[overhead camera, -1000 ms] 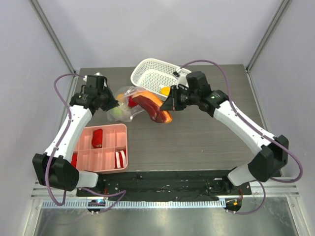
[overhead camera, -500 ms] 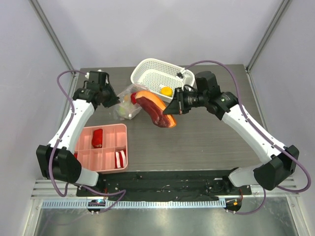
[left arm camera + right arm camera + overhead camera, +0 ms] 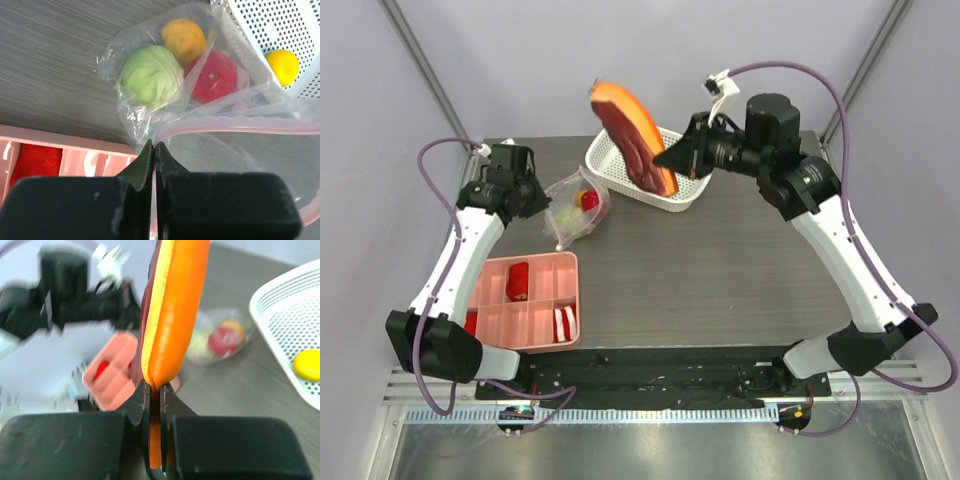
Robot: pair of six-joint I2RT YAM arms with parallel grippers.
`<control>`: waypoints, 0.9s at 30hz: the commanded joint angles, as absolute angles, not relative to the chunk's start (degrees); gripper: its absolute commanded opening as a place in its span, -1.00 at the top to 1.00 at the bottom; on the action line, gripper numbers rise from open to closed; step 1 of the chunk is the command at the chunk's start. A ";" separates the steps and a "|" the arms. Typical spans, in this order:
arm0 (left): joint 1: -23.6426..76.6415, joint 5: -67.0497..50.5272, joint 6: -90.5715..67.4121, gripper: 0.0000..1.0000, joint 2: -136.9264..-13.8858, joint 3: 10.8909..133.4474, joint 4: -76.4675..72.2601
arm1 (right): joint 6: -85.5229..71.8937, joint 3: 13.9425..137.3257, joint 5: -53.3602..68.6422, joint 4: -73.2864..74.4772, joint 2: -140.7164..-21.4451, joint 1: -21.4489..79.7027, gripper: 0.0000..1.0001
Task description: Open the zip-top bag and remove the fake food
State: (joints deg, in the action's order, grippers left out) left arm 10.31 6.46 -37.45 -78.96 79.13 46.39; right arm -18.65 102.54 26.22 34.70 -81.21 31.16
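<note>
The clear zip-top bag [image 3: 576,207] lies on the table left of the white basket. It holds a green ball [image 3: 152,75], a red round fruit [image 3: 215,75] and a yellow-orange fruit [image 3: 183,37]. My left gripper [image 3: 540,204] is shut on the bag's pink-edged rim, as the left wrist view shows [image 3: 155,147]. My right gripper [image 3: 672,165] is shut on the orange-brown wedge [image 3: 630,135] and holds it high in the air over the basket, outside the bag. The wedge fills the right wrist view [image 3: 172,310] above the right gripper [image 3: 155,390].
The white mesh basket [image 3: 692,194] stands at the back centre with one yellow fruit [image 3: 282,65] in it. The pink tray [image 3: 545,287] with red and red-white pieces sits at the front left, just below the bag.
My right gripper has lifted the wedge out of the bag, up and back over the basket. The bag, still held by the left gripper, has settled with only the round pieces inside.
</note>
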 commanded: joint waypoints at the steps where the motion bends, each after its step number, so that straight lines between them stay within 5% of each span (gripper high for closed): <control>1: 9.93 10.28 -34.99 1.00 -76.47 83.49 47.98 | -28.37 106.33 18.27 28.57 -94.10 25.77 0.97; 10: 9.93 10.64 -31.91 1.00 -75.59 89.99 49.83 | -29.61 118.21 17.04 26.19 -117.66 23.03 0.97; 20: 9.84 7.03 -30.85 1.00 -76.20 92.02 48.34 | -36.28 117.42 22.23 26.10 -126.46 19.60 0.95; 27: 9.84 15.73 -33.57 1.00 -76.29 95.80 53.26 | -36.74 125.32 25.13 27.69 -134.46 19.25 0.92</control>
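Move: The white basket, where the fake meat held in the right hand is going, is about 28 cm ahead of that hand, 3 cm left and 37 cm below. A lemon lies in it, some 25 cm ahead of the hand and straight below that line. The zip-top bag's body is 18 cm ahead and 18 left. From the left hand, still on the bag's rim, the body lies 9 cm ahead, 7 right, 18 below; the basket is 20 ahead, 22 right. Forward first and nearly level, then steeply down while still reaching out, the right hand swiftly carries the pinched fake meat about 24 cm out and 27 cm down into the basket, its fingers dipping further downward and swinging slightly clockwise, their grip kept. The left hand, still pinching the bag's rim, rises some 8 cm and tips up a little. ##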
